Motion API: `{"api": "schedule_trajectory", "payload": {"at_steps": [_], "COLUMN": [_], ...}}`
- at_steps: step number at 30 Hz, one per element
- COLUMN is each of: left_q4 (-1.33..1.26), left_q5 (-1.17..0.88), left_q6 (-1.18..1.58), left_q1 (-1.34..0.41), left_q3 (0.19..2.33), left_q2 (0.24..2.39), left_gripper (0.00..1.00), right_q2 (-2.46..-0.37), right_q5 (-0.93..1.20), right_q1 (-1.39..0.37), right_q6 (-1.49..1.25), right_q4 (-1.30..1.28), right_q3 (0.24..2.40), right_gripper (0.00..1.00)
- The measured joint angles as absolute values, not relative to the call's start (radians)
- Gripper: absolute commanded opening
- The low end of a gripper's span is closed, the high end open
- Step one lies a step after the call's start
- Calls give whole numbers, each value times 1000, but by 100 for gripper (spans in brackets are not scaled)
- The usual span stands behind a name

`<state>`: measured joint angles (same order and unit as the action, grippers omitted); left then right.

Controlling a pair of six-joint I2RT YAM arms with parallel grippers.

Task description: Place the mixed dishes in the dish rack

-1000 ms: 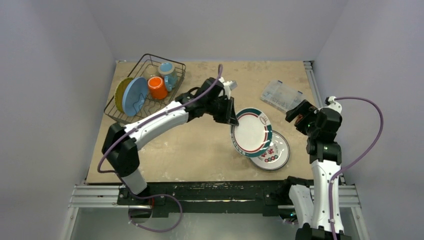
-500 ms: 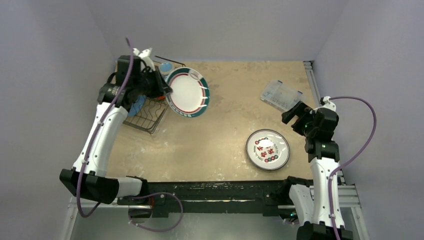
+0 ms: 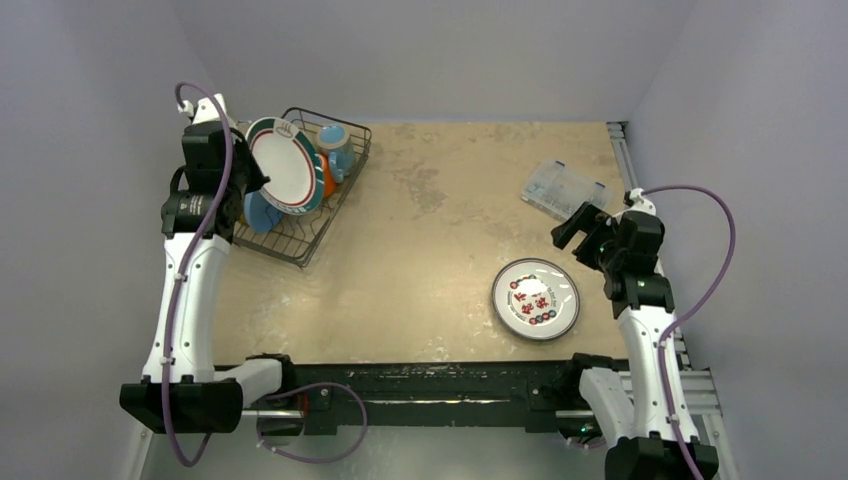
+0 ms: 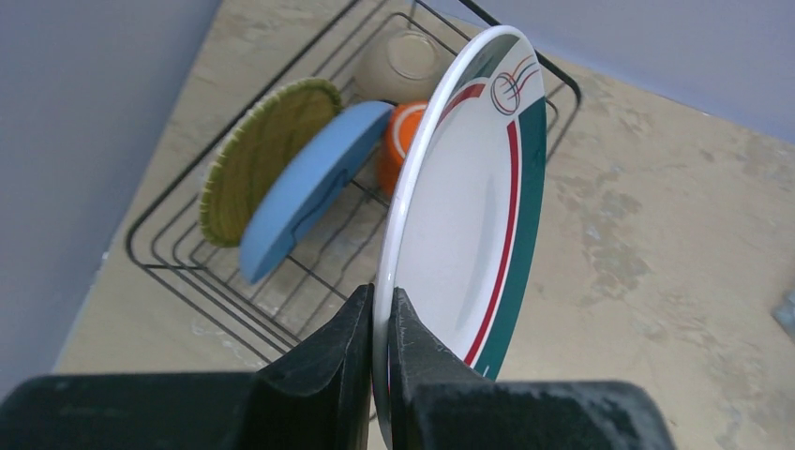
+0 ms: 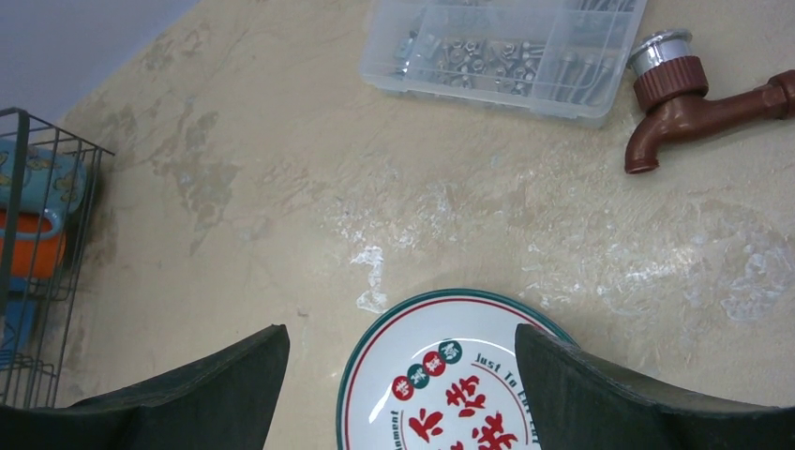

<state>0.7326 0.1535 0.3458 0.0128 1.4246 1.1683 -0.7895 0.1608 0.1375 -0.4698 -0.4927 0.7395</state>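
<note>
My left gripper [image 4: 382,295] is shut on the rim of the white teal-rimmed plate [image 4: 473,187], holding it on edge over the black wire dish rack [image 4: 159,248]. From above, that plate [image 3: 288,165] stands over the rack [image 3: 300,240] at the far left. In the rack a yellow woven plate [image 4: 253,159] and a blue plate [image 4: 309,187] lean upright, beside an orange cup [image 4: 403,141] and a blue mug [image 3: 335,140]. The white red-dotted plate [image 3: 535,298] lies flat on the table at the right. My right gripper [image 5: 401,337] hangs open above its far rim [image 5: 450,309], holding nothing.
A clear plastic compartment box [image 3: 562,190] with small parts sits at the far right of the table, and a brown tap [image 5: 694,108] lies beside it. Grey walls close in the left, back and right sides.
My left arm has swung the teal-rimmed plate from the middle of the table to above the dish rack at the far left. The right gripper has drifted slightly left, still open.
</note>
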Motion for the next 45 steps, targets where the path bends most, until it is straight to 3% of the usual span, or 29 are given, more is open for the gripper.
{"api": "schedule_trajectory", "payload": {"at_steps": [8,27,45], "left_q4": [592,267,136], "left_q5": [328,409,484], "left_q6": [138,-300,-442], "left_q1": [25,-50,-88], "left_q3": [1301,1151,1080], "left_q2": [1150,1216,1279], "left_gripper": [0,0,0], "right_q2": [-817,-891,-910], "right_q5": [162,176,176], "right_q1": [104,90,84], "right_q6": [-469,-464,-462], "right_q4": [-492,-474,-455], "right_q3": [739,739,734], "right_gripper": [91,91,91]}}
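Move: The left hand holds the green-rimmed plate; the free rack slot it is bound for lies about 6 cm ahead, 1 cm left and 19 cm below. The blue plate stands 7 cm ahead and 5 cm left, the yellow plate 8 ahead and 12 left, the orange cup 13 ahead and 6 right, all 17 to 20 cm below. From the right hand, the last plate lies some 9 cm back, 4 left and 20 below, the slot 14 ahead, 66 left and 14 below. Leftward and down first, rolling some 45 degrees so its left side rises and the held plate turns on edge, the left hand then goes about 5 cm forward and sinks further into the rack beside the blue plate, easing to a halt with the rim still pinched. The open, empty right hand sinks about 3 cm and edges left towards the last plate. ##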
